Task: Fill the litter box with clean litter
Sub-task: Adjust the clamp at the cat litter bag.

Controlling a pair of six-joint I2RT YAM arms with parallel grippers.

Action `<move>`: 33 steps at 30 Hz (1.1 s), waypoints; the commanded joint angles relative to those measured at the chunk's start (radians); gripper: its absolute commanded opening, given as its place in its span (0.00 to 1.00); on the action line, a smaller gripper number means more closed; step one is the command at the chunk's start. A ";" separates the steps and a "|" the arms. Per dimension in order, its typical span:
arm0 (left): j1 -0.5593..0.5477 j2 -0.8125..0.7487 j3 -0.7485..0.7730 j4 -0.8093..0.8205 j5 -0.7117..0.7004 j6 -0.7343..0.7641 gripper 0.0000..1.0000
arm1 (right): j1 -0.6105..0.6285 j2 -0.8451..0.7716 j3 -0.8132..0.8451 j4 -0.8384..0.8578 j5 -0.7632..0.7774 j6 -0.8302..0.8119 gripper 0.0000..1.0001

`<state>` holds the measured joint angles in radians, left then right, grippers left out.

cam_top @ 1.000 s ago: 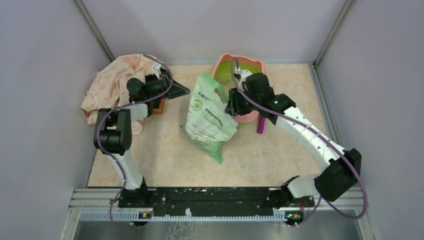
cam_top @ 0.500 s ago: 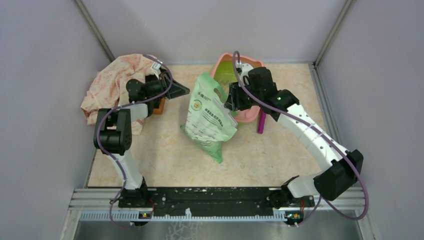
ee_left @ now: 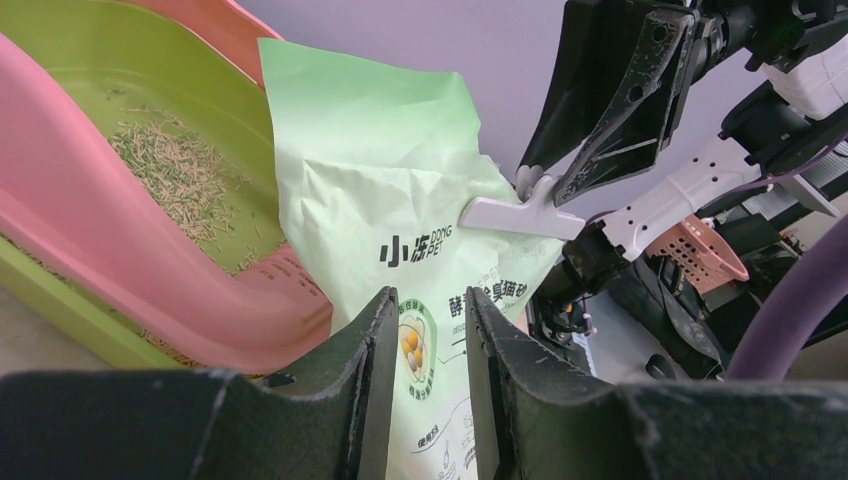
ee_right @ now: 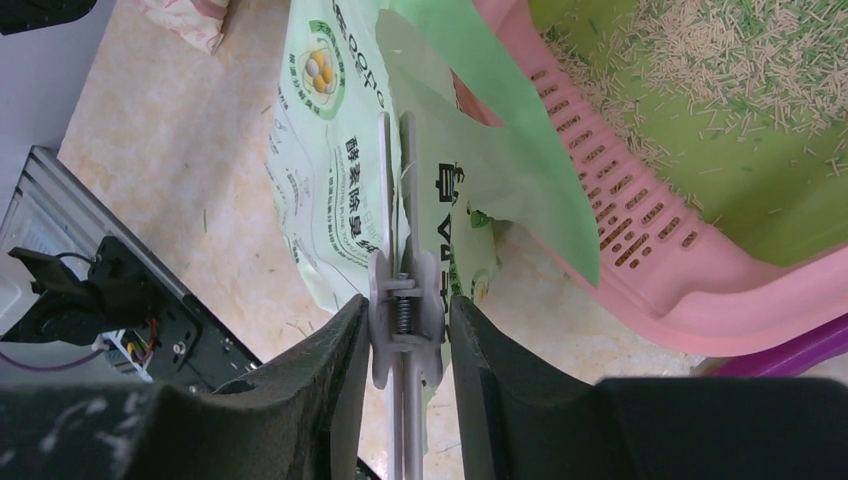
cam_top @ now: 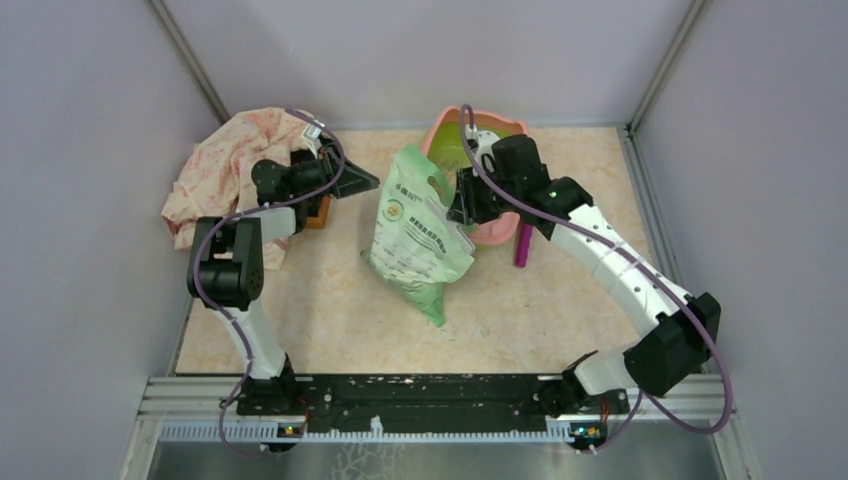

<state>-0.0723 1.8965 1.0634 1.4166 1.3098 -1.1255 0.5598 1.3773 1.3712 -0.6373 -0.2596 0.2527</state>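
The litter box [cam_top: 437, 128], pink-rimmed and lime-green inside, stands at the back centre. A thin scatter of pale clean litter [ee_right: 740, 50] lies on its floor [ee_left: 170, 170]. A light green printed bag [cam_top: 415, 235] leans against its front rim [ee_right: 640, 250]. A grey-white spring clip [ee_right: 405, 300] is clamped on the bag's top edge. My right gripper [cam_top: 462, 208] is shut on that clip [ee_left: 520, 212], one finger on each side [ee_right: 407, 305]. My left gripper [cam_top: 365, 183] hangs left of the bag, only slightly open, nothing between its fingers [ee_left: 430, 300].
A flowered cloth [cam_top: 235, 165] is heaped at the back left, with a small orange object [cam_top: 318, 213] beside the left arm. A magenta scoop [cam_top: 522, 245] lies on the table just right of the litter box. Grey walls close in three sides.
My right gripper has shifted slightly toward the back along the bag's top and its jaws have narrowed onto the clip. The left arm has not moved.
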 commanded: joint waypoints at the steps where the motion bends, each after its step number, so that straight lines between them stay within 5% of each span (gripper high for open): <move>1: -0.006 0.004 -0.002 0.056 0.017 -0.002 0.37 | -0.008 0.006 0.065 0.020 -0.024 -0.016 0.34; 12: -0.006 0.012 0.002 0.076 0.017 -0.023 0.37 | -0.008 0.018 0.081 0.022 -0.023 -0.017 0.00; 33: -0.006 0.026 0.007 0.127 0.017 -0.071 0.36 | -0.008 -0.052 -0.055 0.137 0.049 0.033 0.00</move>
<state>-0.0723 1.9030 1.0634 1.4807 1.3117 -1.1835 0.5598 1.3838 1.3407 -0.5819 -0.2371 0.2665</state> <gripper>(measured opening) 0.364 0.067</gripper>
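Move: The clamp sits between the right hand's parted fingers, its handles between the tips and its middle about 1 cm ahead, 2 cm left and 2 cm lower. From that hand, the litter bag's middle is some 7 cm left, 3 cm back and 10 cm down; the litter box's is about 10 cm ahead, 5 cm right and well below. The scoop lies 17 cm right, 3 cm back. From the left hand, the clamp is about 17 cm right and 8 cm back, roughly level. Right fingertips squeeze the clamp's two handles together against the spring, closing from about a third open to nearly shut and then keeping the pinch. The hand otherwise stays almost in place at the bag's edge, easing only about 1 cm forward, with no real turn of the wrist. ##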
